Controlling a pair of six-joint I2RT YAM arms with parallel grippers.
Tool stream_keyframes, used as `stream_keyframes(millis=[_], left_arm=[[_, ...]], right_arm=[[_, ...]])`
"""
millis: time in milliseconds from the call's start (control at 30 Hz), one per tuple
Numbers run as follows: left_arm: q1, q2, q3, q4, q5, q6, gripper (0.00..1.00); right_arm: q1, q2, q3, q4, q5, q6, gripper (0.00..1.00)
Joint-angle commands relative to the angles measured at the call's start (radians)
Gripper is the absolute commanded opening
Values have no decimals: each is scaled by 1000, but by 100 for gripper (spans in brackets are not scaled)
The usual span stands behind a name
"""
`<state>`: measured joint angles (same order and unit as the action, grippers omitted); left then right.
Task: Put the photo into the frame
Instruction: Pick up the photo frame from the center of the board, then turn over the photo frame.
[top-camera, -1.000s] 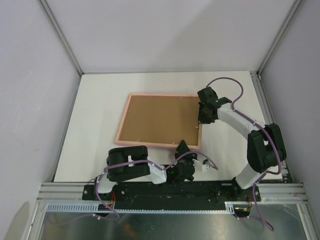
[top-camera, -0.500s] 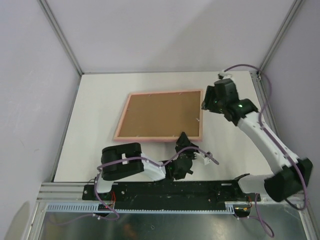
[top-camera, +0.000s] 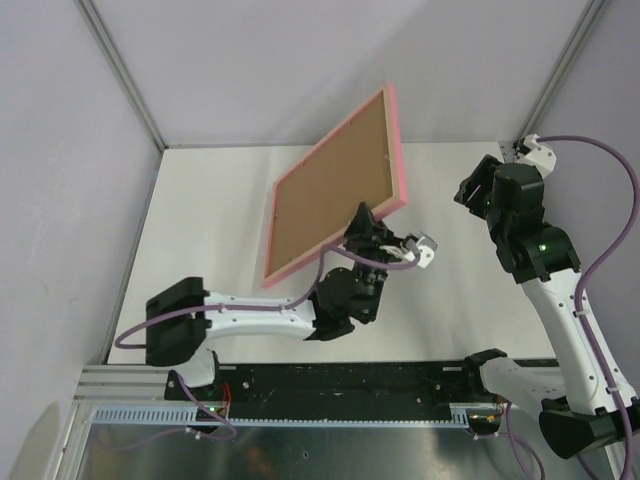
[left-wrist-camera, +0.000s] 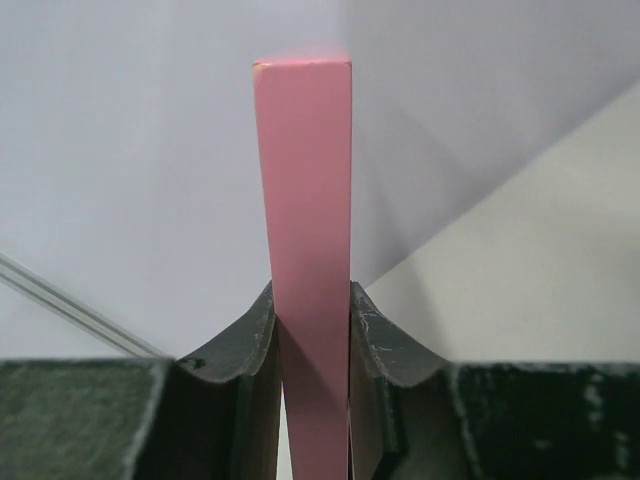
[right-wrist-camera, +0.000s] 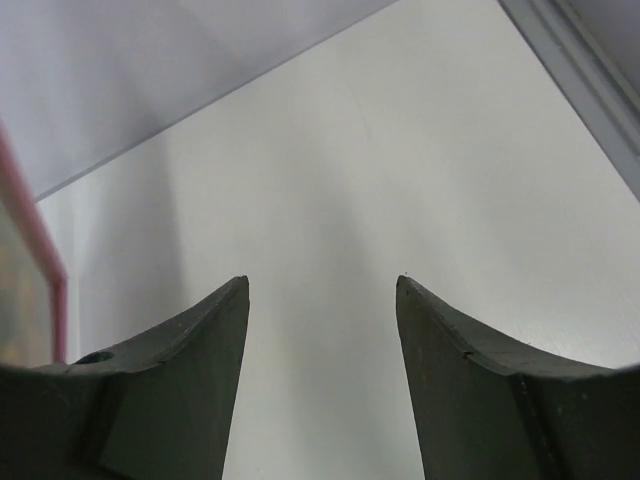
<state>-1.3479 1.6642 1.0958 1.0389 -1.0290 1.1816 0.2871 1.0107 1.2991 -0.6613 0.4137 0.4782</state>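
The frame (top-camera: 398, 150) is off the table, tilted steeply on edge, its brown backing board (top-camera: 330, 190) facing the camera. My left gripper (top-camera: 362, 222) is shut on its lower right rim. In the left wrist view the pink rim (left-wrist-camera: 305, 200) stands upright, pinched between both fingers of the gripper (left-wrist-camera: 310, 295). My right gripper (top-camera: 478, 190) hangs raised at the right, apart from the frame, open with nothing between its fingers (right-wrist-camera: 322, 285). A strip of the frame's pink edge (right-wrist-camera: 40, 250) shows at the left of the right wrist view. The photo is out of view.
The white table (top-camera: 470, 300) lies below both arms. Pale enclosure walls with metal corner posts (top-camera: 555, 80) close in the back and sides. The left arm's long link (top-camera: 250, 310) stretches over the table's near part.
The right gripper opened and drew back up to the right. The left arm lifted the frame off the table and tipped it on edge.
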Motion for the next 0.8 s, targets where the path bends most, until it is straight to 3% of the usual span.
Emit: stream_keyframes(millis=[0, 200, 367, 600, 767], left_arm=[[0, -144, 121, -75, 82, -10, 0], [1, -239, 233, -299, 152, -233, 0], [54, -315, 356, -608, 314, -565, 0], [250, -346, 532, -925, 577, -965, 0], [482, -316, 609, -1065, 768, -1223, 0]], right_arm=[[-66, -3, -32, 18, -28, 23, 64], [-111, 4, -100, 54, -104, 46, 64], [-122, 34, -133, 67, -142, 57, 63], [-129, 76, -170, 96, -200, 66, 62], [-131, 113, -192, 117, -241, 70, 61]])
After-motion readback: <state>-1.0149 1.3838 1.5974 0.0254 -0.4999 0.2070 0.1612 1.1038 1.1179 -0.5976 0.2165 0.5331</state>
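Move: The left hand grips the photo frame near the right end of its near long edge; the frame's middle lies about 12 cm ahead, 7 cm left and 9 cm below, its left end sloping down. The board's middle is roughly 9 cm ahead of this hand, 6 cm left and 29 cm below; the empty right gripper is about 20 cm right, 6 cm ahead and level. From the right hand, the frame's middle lies some 27 cm left, 6 cm ahead and 9 cm below. Upward goes the left hand, some 15 cm, keeping its pinch on the frame's edge while it rolls left side down about 35 degrees, swings clockwise and tips its fingers down; near the end it also reaches forward and left. The open, empty right hand sinks about 10 cm over the bare board and tips downward. ##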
